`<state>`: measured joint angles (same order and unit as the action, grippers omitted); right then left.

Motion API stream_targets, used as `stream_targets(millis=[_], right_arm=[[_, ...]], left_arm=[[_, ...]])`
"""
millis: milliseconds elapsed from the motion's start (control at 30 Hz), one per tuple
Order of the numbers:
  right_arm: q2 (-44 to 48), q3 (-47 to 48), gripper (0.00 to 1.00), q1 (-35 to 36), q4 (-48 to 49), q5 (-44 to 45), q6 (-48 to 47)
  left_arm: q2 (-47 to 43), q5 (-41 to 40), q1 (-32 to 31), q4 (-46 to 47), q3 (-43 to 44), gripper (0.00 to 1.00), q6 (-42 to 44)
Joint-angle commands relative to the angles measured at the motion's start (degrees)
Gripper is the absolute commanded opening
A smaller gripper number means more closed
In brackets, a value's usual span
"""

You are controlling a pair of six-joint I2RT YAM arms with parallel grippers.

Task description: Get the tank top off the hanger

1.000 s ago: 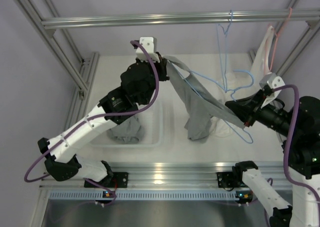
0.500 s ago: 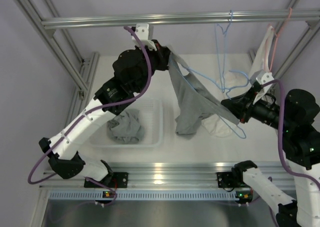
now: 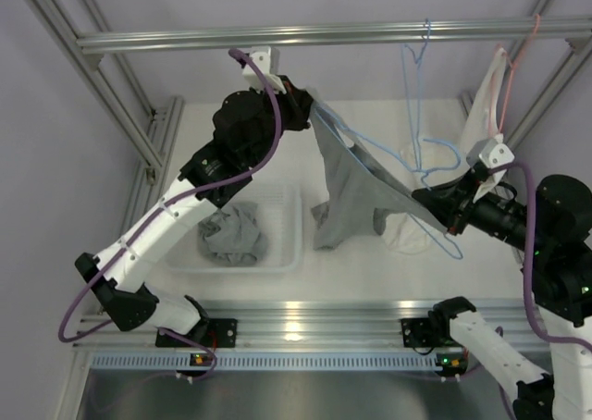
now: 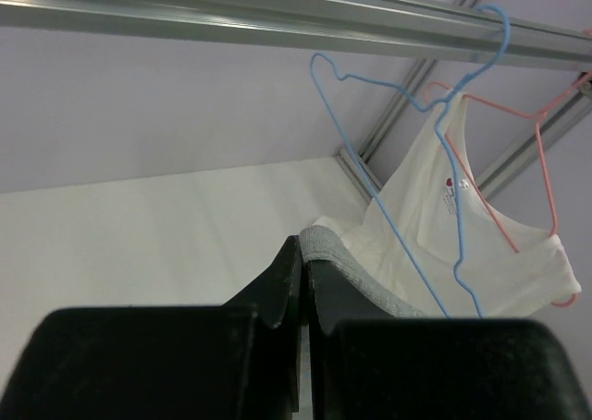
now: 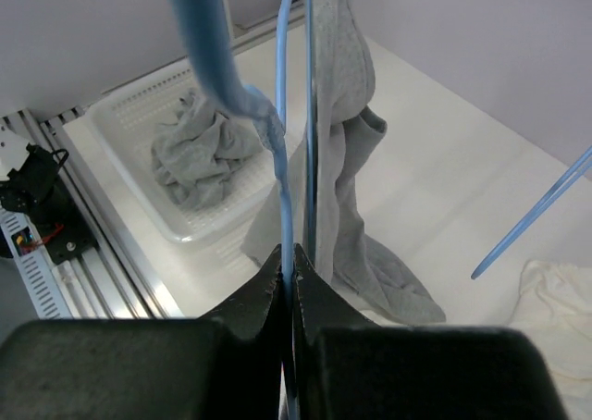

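Observation:
A grey tank top (image 3: pixel 347 193) hangs stretched between my two grippers, still draped over a light blue wire hanger (image 3: pixel 421 175). My left gripper (image 3: pixel 307 113) is high at the back and shut on the top's grey strap (image 4: pixel 356 265). My right gripper (image 3: pixel 442 212) is shut on the blue hanger's wire (image 5: pixel 287 226), with the grey fabric (image 5: pixel 338 133) hanging just beyond it. The top's lower end trails to the white table (image 3: pixel 324 235).
A white basket (image 3: pixel 285 253) holding another grey garment (image 3: pixel 231 235) sits at left centre. A second blue hanger (image 3: pixel 413 64) and a pink hanger (image 3: pixel 507 68) with a white tank top (image 4: pixel 462 216) hang from the top rail. White cloth (image 3: pixel 407 235) lies under the hanger.
My left gripper rose and moved back-left with the strap, pulling the grey top along the hanger. The top's lower end swung left toward the basket. My right gripper shifted slightly.

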<state>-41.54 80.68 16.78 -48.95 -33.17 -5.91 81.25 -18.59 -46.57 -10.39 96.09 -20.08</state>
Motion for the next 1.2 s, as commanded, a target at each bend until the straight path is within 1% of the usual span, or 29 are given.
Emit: stream_targets(millis=[0,33,67,100,133,200,233,267,300,333,367,400,433,467,500,533,567,600,633,667,700,800,867,967,1033,1100,1133,1167], right_arm=[[1.2,2.11,0.0,0.98,1.3,-2.86,-1.29],[1.46,1.15,0.0,0.98,2.36,-4.0,-0.77],[2.42,0.45,0.0,0.98,3.85,-4.79,0.36],[2.95,-0.52,0.0,0.98,5.43,-5.67,0.98],[3.48,-2.27,0.0,0.89,8.14,-5.77,1.69],[4.62,-3.42,0.0,0.89,10.18,-5.51,3.53],[5.15,-5.26,0.0,0.89,13.5,-3.94,4.84],[6.2,-6.32,0.0,0.89,15.88,-3.31,8.86],[6.73,-9.11,0.0,0.8,18.77,-2.61,11.16],[7.34,-10.88,0.0,0.89,22.02,-2.69,13.8],[8.39,-12.64,0.0,0.89,29.8,-2.78,19.22],[8.93,-14.75,0.0,0.89,34.05,-2.61,21.88],[9.45,-19.03,0.0,0.89,38.27,-1.21,24.43],[10.16,-20.99,0.0,0.98,45.71,-0.33,26.28],[10.34,-22.92,0.0,0.98,48.74,0.55,28.74],[10.16,-25.72,0.0,0.98,52.08,2.3,29.81],[9.12,-26.71,0.0,0.98,54.64,2.49,30.69],[8.5,-27.59,0.0,0.98,59.45,2.49,32.35],[8.06,-29.34,0.0,1.15,61.84,3.54,33.32],[7.27,-30.31,0.0,1.76,64.3,4.42,34.47],[6.91,-31.89,0.0,2.29,68.33,6.78,34.56],[5.24,-32.7,0.0,5.36,73.63,10.91,33.95],[3.84,-31.65,0.0,7.47,73.91,13.47,33.42],[2.87,-29.71,0.0,9.49,74.78,18.65,33.07],[2.43,-30.23,0.0,10.73,78.98,19.28,32.28],[1.03,-30.85,0.0,13.36,80.41,20.41,30.09],[0.33,-31.2,0.0,14.5,81.2,21.29,28.86],[-1.07,-31.9,0.0,17.04,84.08,21.48,25.55]], left_arm=[[-0.05,3.1,3.41,2.92,-0.64,0.0,-5.85],[0.22,4.25,3.59,2.92,-0.56,0.0,-5.68],[0.57,8.0,3.67,2.92,-0.64,0.0,-5.5],[0.75,10.04,3.85,2.92,-0.56,0.0,-5.24],[0.92,11.63,3.85,3.01,-0.56,0.0,-5.06],[1.1,14.79,3.94,3.01,-0.99,0.0,-6.02],[1.01,15.33,3.94,3.01,-1.26,0.0,-7.42],[1.01,16.21,3.94,3.1,-1.61,0.0,-8.04],[1.19,19.52,3.94,3.1,-1.87,0.0,-8.48],[1.36,21.82,3.94,3.19,-2.05,0.0,-9.71],[1.63,23.67,3.94,3.19,-2.31,0.0,-10.59],[1.63,25.51,3.85,3.45,-2.75,0.0,-11.47],[1.63,28.49,3.76,3.8,-4.23,0.0,-12.26],[1.19,29.65,3.68,4.41,-5.47,0.0,-13.83],[0.75,30.45,3.5,6.33,-7.13,0.0,-14.46],[0.05,30.72,3.41,7.48,-10.98,0.0,-15.86],[-1.43,30.72,3.41,8.71,-13.02,0.0,-16.83],[-2.32,30.81,3.41,9.68,-14.95,0.0,-17.53],[-2.94,31.24,3.41,12.21,-17.84,0.0,-18.85],[-3.99,32.9,3.41,12.85,-18.74,0.0,-19.47],[-4.52,34.22,3.41,13.55,-19.45,0.0,-20.08],[-5.32,38.44,2.71,16.98,-21.47,0.0,-22.02],[-5.58,38.45,2.1,16.98,-22.78,0.0,-20.09],[-5.84,37.92,2.09,17.07,-25.6,0.0,-20.7],[-5.41,41.77,2.09,18.47,-27.53,0.0,-22.89],[-4.62,47.73,1.92,27.76,-30.59,0.0,-25.88],[-4.26,49.33,1.48,31.36,-31.57,0.0,-29.63],[-3.04,51.53,1.22,34.53,-31.93,0.0,-31.5]])
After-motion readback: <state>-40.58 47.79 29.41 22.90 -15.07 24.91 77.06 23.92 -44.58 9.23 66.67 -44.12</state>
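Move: The grey tank top is still partly on the blue hanger, stretched between the hands. Its middle lies about 10 cm back, 9 cm right and 14 cm below the left hand, which holds a strap. From the right hand, which holds the hanger near its neck, the tank top's middle is some 5 cm ahead, 12 cm left and 8 cm below. The empty blue hanger hangs about 12 cm ahead and 2 cm left of the right hand, slightly higher. The tank top's strap, still pinched in the left fingers, is pulled off the hanger's far shoulder: after a short nudge forward the left hand sweeps down about 12 cm, back and right, swinging clockwise and tipping down. Still gripping the hanger, the right hand eases back slightly, then goes forward, left and finally up, rolling its left side up nearly 40 degrees to lift that shoulder away. ##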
